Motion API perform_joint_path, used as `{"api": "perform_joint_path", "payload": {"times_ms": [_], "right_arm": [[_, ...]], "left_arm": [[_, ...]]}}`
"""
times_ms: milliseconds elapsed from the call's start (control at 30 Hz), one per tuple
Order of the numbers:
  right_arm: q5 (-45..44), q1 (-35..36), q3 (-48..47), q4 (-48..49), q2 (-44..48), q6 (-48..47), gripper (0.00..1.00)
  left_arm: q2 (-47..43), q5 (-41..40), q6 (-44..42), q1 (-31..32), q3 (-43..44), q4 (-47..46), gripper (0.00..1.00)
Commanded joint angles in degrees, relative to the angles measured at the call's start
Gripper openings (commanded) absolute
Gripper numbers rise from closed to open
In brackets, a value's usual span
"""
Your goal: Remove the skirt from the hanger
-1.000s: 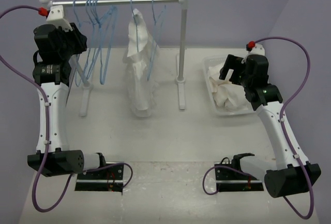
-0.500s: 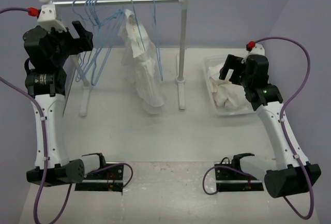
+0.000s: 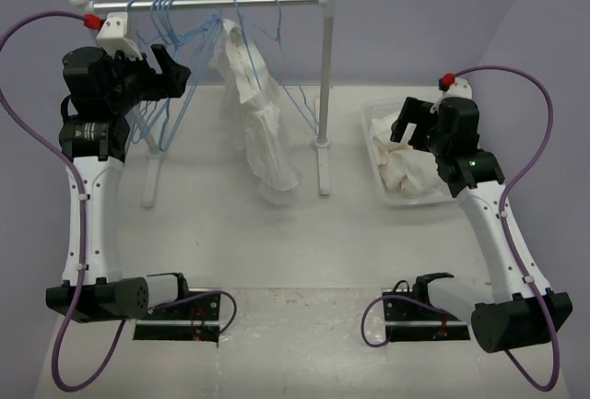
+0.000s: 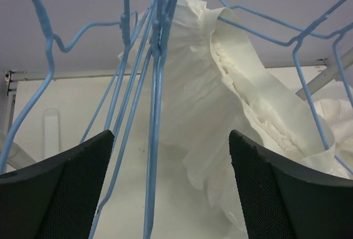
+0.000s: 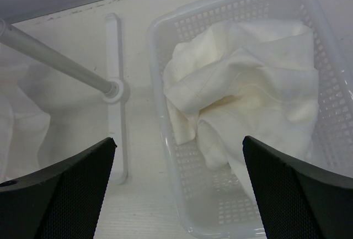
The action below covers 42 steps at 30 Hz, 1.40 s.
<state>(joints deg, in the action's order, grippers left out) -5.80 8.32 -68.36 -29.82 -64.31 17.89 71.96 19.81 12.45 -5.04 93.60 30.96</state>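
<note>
The skirt (image 3: 263,132), white ruffled crinkled cloth, hangs tilted from a blue hanger (image 3: 277,49) on the rack's rail (image 3: 203,2). In the left wrist view the skirt (image 4: 220,84) fills the middle right, with its hanger's wire (image 4: 309,35) over it. My left gripper (image 3: 175,72) is open, high up beside the rail. Several empty blue hangers (image 4: 157,84) hang between its fingers, and the skirt is just beyond them. My right gripper (image 3: 406,123) is open and empty above the left rim of the clear basket (image 5: 160,117).
The basket (image 3: 373,113) at the right holds a crumpled cream cloth (image 5: 248,84). The rack's right post (image 3: 324,76) stands between skirt and basket; its foot (image 5: 117,139) lies next to the basket. More empty hangers (image 3: 171,40) crowd the rail's left end.
My left gripper has moved right into the empty hangers. The hangers and the skirt have swung to the right, toward the post. The right arm has not moved.
</note>
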Motion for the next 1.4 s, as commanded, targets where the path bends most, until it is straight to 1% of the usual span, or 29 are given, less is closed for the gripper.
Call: {"api": "perform_joint_path", "payload": {"times_ms": [0, 33, 100, 133, 167, 200, 267, 300, 367, 500, 633, 667, 700, 967, 1033, 1067, 1367], "right_arm": [[0.27, 0.21, -0.37, 1.52, 1.12, -0.75, 0.99], [0.18, 0.21, -0.37, 1.61, 1.12, -0.93, 0.99], [-0.17, 0.21, -0.29, 1.70, 1.12, -1.01, 0.99], [-0.26, 0.21, -0.29, 1.79, 1.03, -1.01, 0.99], [-0.35, 0.21, -0.20, 1.79, 1.03, -1.01, 0.99], [-0.44, 0.21, -0.11, 1.87, 0.86, -1.19, 0.99], [-0.70, 0.21, -0.20, 1.79, 0.68, -1.19, 0.99], [-0.70, 0.21, -0.20, 1.79, 0.51, -1.10, 0.99], [-0.61, 0.21, -0.20, 1.79, 0.33, -1.19, 0.99], [-0.61, 0.21, -0.37, 1.70, -0.20, -1.37, 0.99], [-0.88, 0.21, -0.46, 1.61, -0.29, -1.37, 0.99], [-0.88, 0.21, -0.37, 1.61, -0.29, -1.28, 0.99], [-0.79, 0.30, -0.37, 1.61, -0.29, -1.37, 0.99], [-0.53, 0.30, -0.55, 1.44, -0.73, -1.45, 0.99], [-0.70, 0.21, -0.46, 1.43, -0.73, -1.45, 0.99], [-0.79, 0.21, -0.46, 1.44, -0.73, -1.45, 0.99], [-1.14, 0.21, -0.29, 1.35, -0.73, -1.72, 0.99]], "left_arm": [[1.95, -0.20, -0.05, 0.55, -0.88, 0.59, 0.86], [2.21, -0.47, 0.12, 0.56, -0.88, 0.59, 0.79], [3.18, 0.31, 0.29, 0.56, -0.53, 0.50, 0.72], [3.44, 0.75, 0.38, 0.64, -0.61, 0.24, 0.66], [3.79, 1.62, 0.38, 0.73, -0.61, 0.24, 0.63], [3.97, 1.63, 0.56, 0.82, -0.61, 0.15, 0.54], [4.06, 1.20, 0.74, 0.91, -0.79, 0.07, 0.44], [3.97, 0.93, 0.74, 0.99, -0.96, 0.07, 0.37], [3.54, 0.32, 0.82, 1.08, -0.88, 0.15, 0.35], [2.83, -1.97, 0.82, 1.61, -1.05, 0.07, 0.23], [2.83, -2.67, 0.65, 1.79, -1.14, 0.15, 0.13], [2.83, -2.85, 0.65, 1.87, -1.05, 0.24, 0.05], [2.83, -3.02, 0.65, 1.96, -0.88, 0.41, 0.00], [2.48, -5.31, -0.93, 4.42, 1.93, 0.24, 0.00], [2.74, -5.49, -1.20, 4.42, 2.28, 0.15, 0.00], [2.83, -5.49, -1.37, 5.90, 2.46, 0.07, 0.00], [3.53, -4.96, -3.30, 8.46, 4.13, -1.60, 0.00]]}}
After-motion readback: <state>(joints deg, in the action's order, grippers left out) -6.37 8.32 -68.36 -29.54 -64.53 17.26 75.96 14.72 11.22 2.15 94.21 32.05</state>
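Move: The empty hanger's near side hangs between the left hand's open fingers, about 2 cm ahead and 4 cm below, centred sideways. Another empty hanger is some 6 cm to the left and 3 cm ahead of that hand; the hanging skirt is about 15 cm to its right, 7 cm ahead and 13 cm lower. From the idle right hand, the empty hanger lies roughly 48 cm left, 4 cm ahead and 11 cm higher. The left fingers shut from wide open onto the wire of the empty hanger and pinch it, the hand first dipping about 3.5 cm and reaching some 2 cm forward, with a slight downward tip. Once shut, the hand draws the wire about 3 cm to the right along the rail, towards the skirt, still closed. ##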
